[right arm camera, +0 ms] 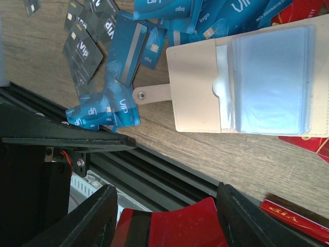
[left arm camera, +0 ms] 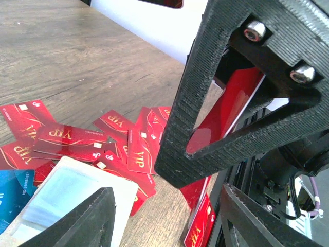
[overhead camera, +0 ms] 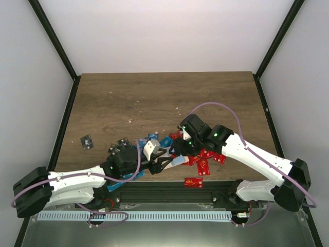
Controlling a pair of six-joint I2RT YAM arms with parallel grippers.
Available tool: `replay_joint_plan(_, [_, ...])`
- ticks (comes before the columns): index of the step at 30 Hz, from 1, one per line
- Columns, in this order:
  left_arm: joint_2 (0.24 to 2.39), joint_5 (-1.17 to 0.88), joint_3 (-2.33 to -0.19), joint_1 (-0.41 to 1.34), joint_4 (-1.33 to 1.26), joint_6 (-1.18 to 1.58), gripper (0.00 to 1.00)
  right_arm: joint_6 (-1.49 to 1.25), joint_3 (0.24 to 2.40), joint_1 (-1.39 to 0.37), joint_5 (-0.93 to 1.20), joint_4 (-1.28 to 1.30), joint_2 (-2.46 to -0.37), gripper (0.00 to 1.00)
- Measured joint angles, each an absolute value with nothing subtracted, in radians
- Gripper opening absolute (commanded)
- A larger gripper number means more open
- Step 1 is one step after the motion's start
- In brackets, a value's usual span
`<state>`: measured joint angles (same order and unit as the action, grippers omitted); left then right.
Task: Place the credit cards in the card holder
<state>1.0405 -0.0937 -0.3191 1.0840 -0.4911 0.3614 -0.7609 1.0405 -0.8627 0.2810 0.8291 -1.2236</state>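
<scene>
The pale beige card holder [right arm camera: 200, 87] lies open on the wood, its clear sleeves facing up and its snap tab pointing at a heap of blue credit cards [right arm camera: 128, 46] and black ones [right arm camera: 85, 36]. My right gripper [right arm camera: 167, 199] holds a red credit card [right arm camera: 175, 229], which bows between its fingers above the table's near edge. In the left wrist view that card [left arm camera: 231, 108] shows through the right gripper's black finger [left arm camera: 205, 128]. My left gripper [left arm camera: 165, 198] is open, its left finger over a corner of the holder [left arm camera: 72, 185]. Red VIP cards [left arm camera: 67, 136] lie beyond.
A black metal rail [right arm camera: 154, 164] runs along the table's near edge, with a red card [overhead camera: 194, 181] close to it. One black card [overhead camera: 87, 141] lies apart at the left. The two grippers are close together over the card pile [overhead camera: 205, 162].
</scene>
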Motion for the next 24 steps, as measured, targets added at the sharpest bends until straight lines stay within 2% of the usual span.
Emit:
replay_joint_plan(6, [1.065, -0.132, -0.319, 1.084, -0.522, 0.356, 0.47, -0.756, 1.04, -0.863, 0.317, 0.82, -1.222, 0.53])
replay_joint_plan(12, [1.109, -0.208, -0.317, 1.084, -0.599, 0.358, 0.09, -0.754, 1.04, -0.863, 0.358, 0.795, -1.222, 0.55])
replay_joint_plan(13, [1.112, -0.214, -0.316, 1.084, -0.607, 0.356, 0.05, -0.752, 1.04, -0.863, 0.364, 0.792, -1.222, 0.55])
replay_joint_plan(15, [1.114, -0.227, -0.31, 1.082, -0.624, 0.354, 0.04, -0.752, 1.04, -0.863, 0.374, 0.791, -1.222, 0.58])
replay_joint_plan(18, [1.115, -0.24, -0.297, 1.082, -0.66, 0.348, 0.04, -0.76, 1.04, -0.863, 0.39, 0.791, -1.222, 0.7])
replay_joint_plan(22, [1.106, -0.255, -0.285, 1.083, -0.68, 0.374, 0.04, -0.752, 1.04, -0.862, 0.381, 0.776, -1.222, 0.99])
replay_joint_plan(24, [1.089, -0.254, -0.279, 1.082, -0.679, 0.398, 0.04, -0.753, 1.04, -0.861, 0.365, 0.774, -1.222, 1.0])
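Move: The red card, still gripped across its width by the right fingers, is right by the open left hand: some 2 cm back, 2 cm to its right and 2 cm higher. The card holder lies open on the table about 6 cm ahead of the left hand and 16 cm below, with the blue cards about 12 cm ahead and 6 cm left, and the red pile some 7 cm ahead and 13 cm right. From the right hand, the card's middle is about 2 cm left and 2 cm below. The left fingers shut on the faces of the red card, pinching it as that hand eases about 2.5 cm back and at first 1.5 cm to its right, rising about 1 cm and turning roughly 10 degrees clockwise. The right hand drifts about 1.5 cm left and 1 cm up, then spreads its fingers wide and lets go of the card's edges. ##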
